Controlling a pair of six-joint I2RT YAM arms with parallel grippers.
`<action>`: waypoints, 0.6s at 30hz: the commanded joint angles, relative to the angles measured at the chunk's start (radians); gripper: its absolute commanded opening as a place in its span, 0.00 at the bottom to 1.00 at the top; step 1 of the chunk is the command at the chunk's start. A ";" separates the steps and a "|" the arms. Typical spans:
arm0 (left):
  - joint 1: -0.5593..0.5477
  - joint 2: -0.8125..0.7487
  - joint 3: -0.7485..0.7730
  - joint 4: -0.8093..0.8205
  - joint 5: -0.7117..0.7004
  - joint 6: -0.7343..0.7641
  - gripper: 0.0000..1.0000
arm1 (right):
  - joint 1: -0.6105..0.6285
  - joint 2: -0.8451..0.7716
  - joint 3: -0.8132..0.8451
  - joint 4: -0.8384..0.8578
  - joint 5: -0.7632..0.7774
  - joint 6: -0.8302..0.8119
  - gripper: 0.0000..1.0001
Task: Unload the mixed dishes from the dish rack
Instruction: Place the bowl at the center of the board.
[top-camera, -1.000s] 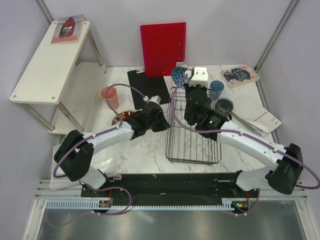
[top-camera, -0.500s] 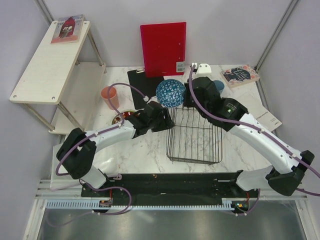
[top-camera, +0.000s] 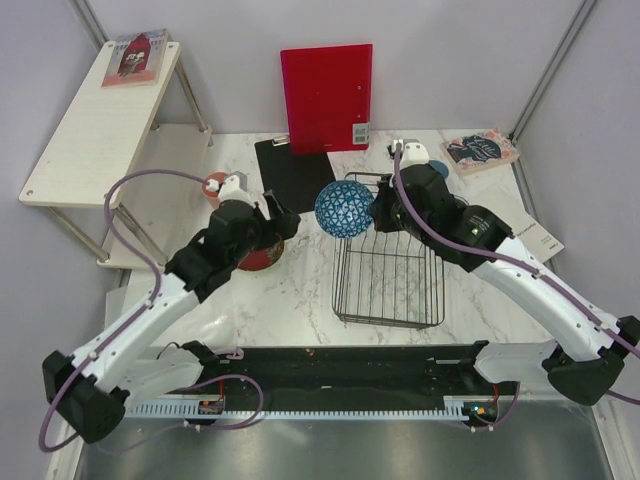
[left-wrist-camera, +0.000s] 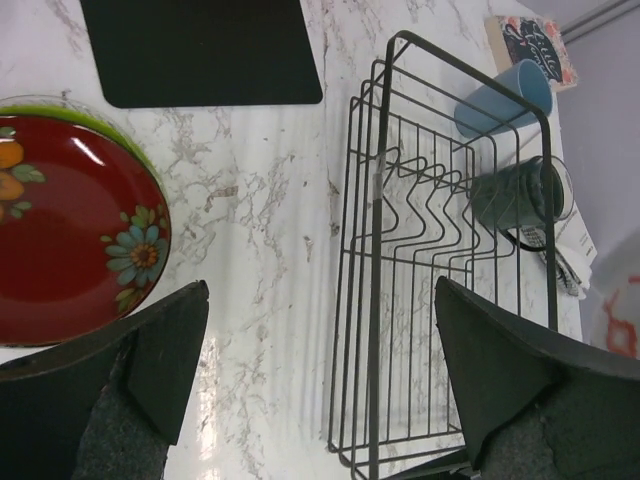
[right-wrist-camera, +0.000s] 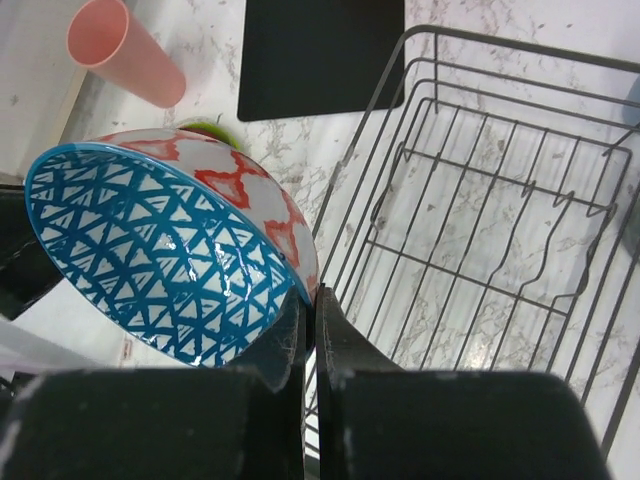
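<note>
The blue patterned bowl (top-camera: 343, 208) (right-wrist-camera: 160, 260) hangs tilted in the air at the far left corner of the black wire dish rack (top-camera: 388, 268) (right-wrist-camera: 480, 220), with my right gripper (top-camera: 372, 210) (right-wrist-camera: 311, 300) shut on its rim. No dishes stand inside the rack (left-wrist-camera: 440, 250). My left gripper (top-camera: 268, 232) (left-wrist-camera: 320, 370) is wide open with nothing between its fingers, above the marble between the rack and the dark red plate (top-camera: 258, 257) (left-wrist-camera: 70, 240). That plate lies on a lime-green dish (left-wrist-camera: 60, 112). The pink cup (right-wrist-camera: 125, 50) stands further left.
A light blue cup (left-wrist-camera: 505, 95) and a dark grey mug (left-wrist-camera: 515, 192) stand just past the rack's right side. A flat black mat (top-camera: 293, 170) and an upright red board (top-camera: 327, 95) are behind. A book (top-camera: 480, 150), papers (top-camera: 535, 235) and a white shelf (top-camera: 100, 120) border the table.
My left gripper has opened and risen as the arm drew back. My right gripper has carried the bowl toward me and slightly down.
</note>
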 joint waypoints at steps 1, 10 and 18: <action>0.000 -0.191 -0.122 -0.015 -0.035 0.076 0.99 | -0.002 0.010 -0.015 0.042 -0.165 0.017 0.00; 0.000 -0.352 -0.200 0.061 0.145 0.205 0.99 | -0.002 0.138 0.017 0.062 -0.442 0.022 0.00; -0.002 -0.404 -0.222 0.073 0.142 0.229 0.99 | -0.002 0.196 0.025 0.090 -0.514 0.037 0.00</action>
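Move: The bowl pinched in my right fingers has its middle about 8 cm to that hand's left and 2 cm ahead. The gap of my open left hand is about 23 cm to its left, 2 cm ahead and 7 cm lower. From my left hand the bowl is 15 cm right, level fore-and-aft, 6 cm higher; the red plate is 4 cm ahead, 9 cm left and 18 cm below. I keep the bowl's rim pinched and swing my right hand down and left, about 7 cm each with a little back, off the rack's left side towards my left hand, tipping the fingers down and turning them counter-clockwise, some 20 degrees each. Meanwhile my left hand, still wide open, draws back about 6 cm and drifts left, its fingers tilting up. ##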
